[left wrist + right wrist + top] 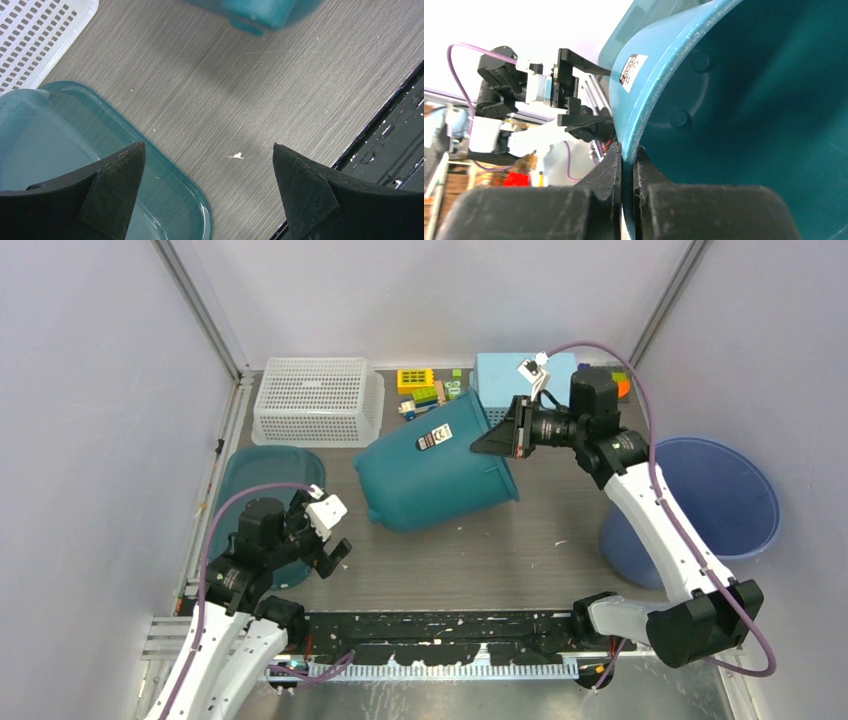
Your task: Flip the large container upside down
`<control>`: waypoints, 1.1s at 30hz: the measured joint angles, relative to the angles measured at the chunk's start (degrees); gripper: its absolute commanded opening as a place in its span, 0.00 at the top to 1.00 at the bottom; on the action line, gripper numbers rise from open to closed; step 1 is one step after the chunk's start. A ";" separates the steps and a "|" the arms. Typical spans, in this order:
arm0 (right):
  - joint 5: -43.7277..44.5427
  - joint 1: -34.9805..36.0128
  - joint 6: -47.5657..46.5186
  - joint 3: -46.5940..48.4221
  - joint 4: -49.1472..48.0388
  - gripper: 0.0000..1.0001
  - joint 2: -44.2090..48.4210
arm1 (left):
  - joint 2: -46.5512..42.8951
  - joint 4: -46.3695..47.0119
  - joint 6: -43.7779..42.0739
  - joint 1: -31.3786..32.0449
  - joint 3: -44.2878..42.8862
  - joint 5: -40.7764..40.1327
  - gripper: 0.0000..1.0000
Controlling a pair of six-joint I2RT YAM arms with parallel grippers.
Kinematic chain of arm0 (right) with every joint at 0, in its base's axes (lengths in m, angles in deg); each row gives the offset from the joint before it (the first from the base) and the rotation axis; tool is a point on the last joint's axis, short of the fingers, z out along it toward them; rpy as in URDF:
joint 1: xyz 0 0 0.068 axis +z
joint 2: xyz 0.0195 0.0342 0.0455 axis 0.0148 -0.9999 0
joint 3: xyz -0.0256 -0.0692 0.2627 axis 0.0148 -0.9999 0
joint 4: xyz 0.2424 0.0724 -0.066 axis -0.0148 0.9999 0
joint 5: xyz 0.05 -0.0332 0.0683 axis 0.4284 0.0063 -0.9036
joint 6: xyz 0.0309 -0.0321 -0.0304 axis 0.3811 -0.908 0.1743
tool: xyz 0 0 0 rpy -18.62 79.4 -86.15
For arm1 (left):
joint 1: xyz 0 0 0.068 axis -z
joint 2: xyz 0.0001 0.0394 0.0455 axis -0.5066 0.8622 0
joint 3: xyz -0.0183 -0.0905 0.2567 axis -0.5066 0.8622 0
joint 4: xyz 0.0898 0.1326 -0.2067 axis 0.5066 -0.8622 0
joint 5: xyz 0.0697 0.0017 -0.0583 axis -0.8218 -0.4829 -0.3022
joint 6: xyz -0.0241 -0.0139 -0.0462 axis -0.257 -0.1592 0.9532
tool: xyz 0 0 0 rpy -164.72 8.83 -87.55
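The large container (pixel 435 465) is a teal bucket with a white label. It is tipped over in the middle of the table, its mouth facing right and toward the back, its base toward the left. My right gripper (pixel 503 433) is shut on its rim; in the right wrist view the two fingers (pixel 628 150) pinch the rim wall, one outside and one inside the container (pixel 749 100). My left gripper (pixel 325 540) stands open near the table's left front, apart from the container, with nothing between its fingers (pixel 207 147). A corner of the container (pixel 260 12) shows at the top of the left wrist view.
A shallow teal tray (pixel 250 480) lies under and beside my left gripper. A white mesh basket (pixel 318 400) stands at the back left. Toy bricks (pixel 420 390) and a light blue box (pixel 505 375) are at the back. A blue bucket (pixel 720 495) stands at the right.
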State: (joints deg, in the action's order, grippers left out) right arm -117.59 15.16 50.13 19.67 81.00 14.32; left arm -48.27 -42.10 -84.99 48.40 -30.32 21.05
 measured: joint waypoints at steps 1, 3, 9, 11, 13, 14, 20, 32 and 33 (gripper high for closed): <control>-0.61 0.02 1.38 -2.03 -2.16 0.99 0.00 | 0.00 0.00 0.00 -0.09 0.00 0.00 0.00; -1.53 0.00 3.93 -5.73 -5.73 0.99 0.00 | 0.00 0.00 0.00 -0.15 0.00 0.00 0.00; -3.39 0.00 6.32 -10.43 -9.03 0.94 -0.15 | 0.07 0.02 0.00 -0.42 0.00 0.00 0.00; -4.00 0.00 5.55 -11.23 -9.05 0.90 -0.15 | 0.11 0.02 0.00 -0.42 0.02 0.00 0.00; -4.24 0.00 4.81 -11.93 -8.96 0.83 -0.15 | 0.17 0.02 0.00 -0.42 0.04 0.00 0.00; -4.55 0.00 4.20 -12.57 -8.87 0.80 -0.15 | 0.20 0.02 0.00 -0.42 0.04 0.00 0.00; -6.12 -0.28 0.22 -14.53 -6.47 0.62 -0.28 | 0.22 0.02 0.00 -0.42 0.04 0.00 0.00; -0.63 -1.14 -14.43 -13.53 8.35 0.47 -0.26 | 0.22 0.04 0.00 -0.42 0.37 0.17 0.00; 0.39 -1.14 -15.45 -13.05 9.55 0.47 -0.26 | 0.22 0.04 0.00 -0.42 0.39 0.22 0.00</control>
State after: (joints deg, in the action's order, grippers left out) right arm -117.19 14.03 34.67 6.62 90.55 14.06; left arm -48.05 -42.06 -84.99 47.98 -29.92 21.26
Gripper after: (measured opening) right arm 0.518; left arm 0.996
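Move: The right hand has the upper rim of the teal large container pinched. The container's middle lies about 9 cm to its left, level fore and aft and 12 cm below; the bare table it is going to is some 32 cm beneath the hand, also 9 cm left. The toy blocks stand roughly 28 cm ahead and 9 cm left, the blue basket 27 cm ahead and 16 cm right. From the left hand the container is about 10 cm ahead, 24 cm right and slightly higher. Downward goes the right hand, about 11 cm in all, lowering the teal container sideways towards the bare middle of the table with its mouth to the right. After the first 5 cm or so the fingers ease open to about half, releasing their pinch while the hand keeps sinking around the rim, and the fingertips tip about 10 degrees downward. ##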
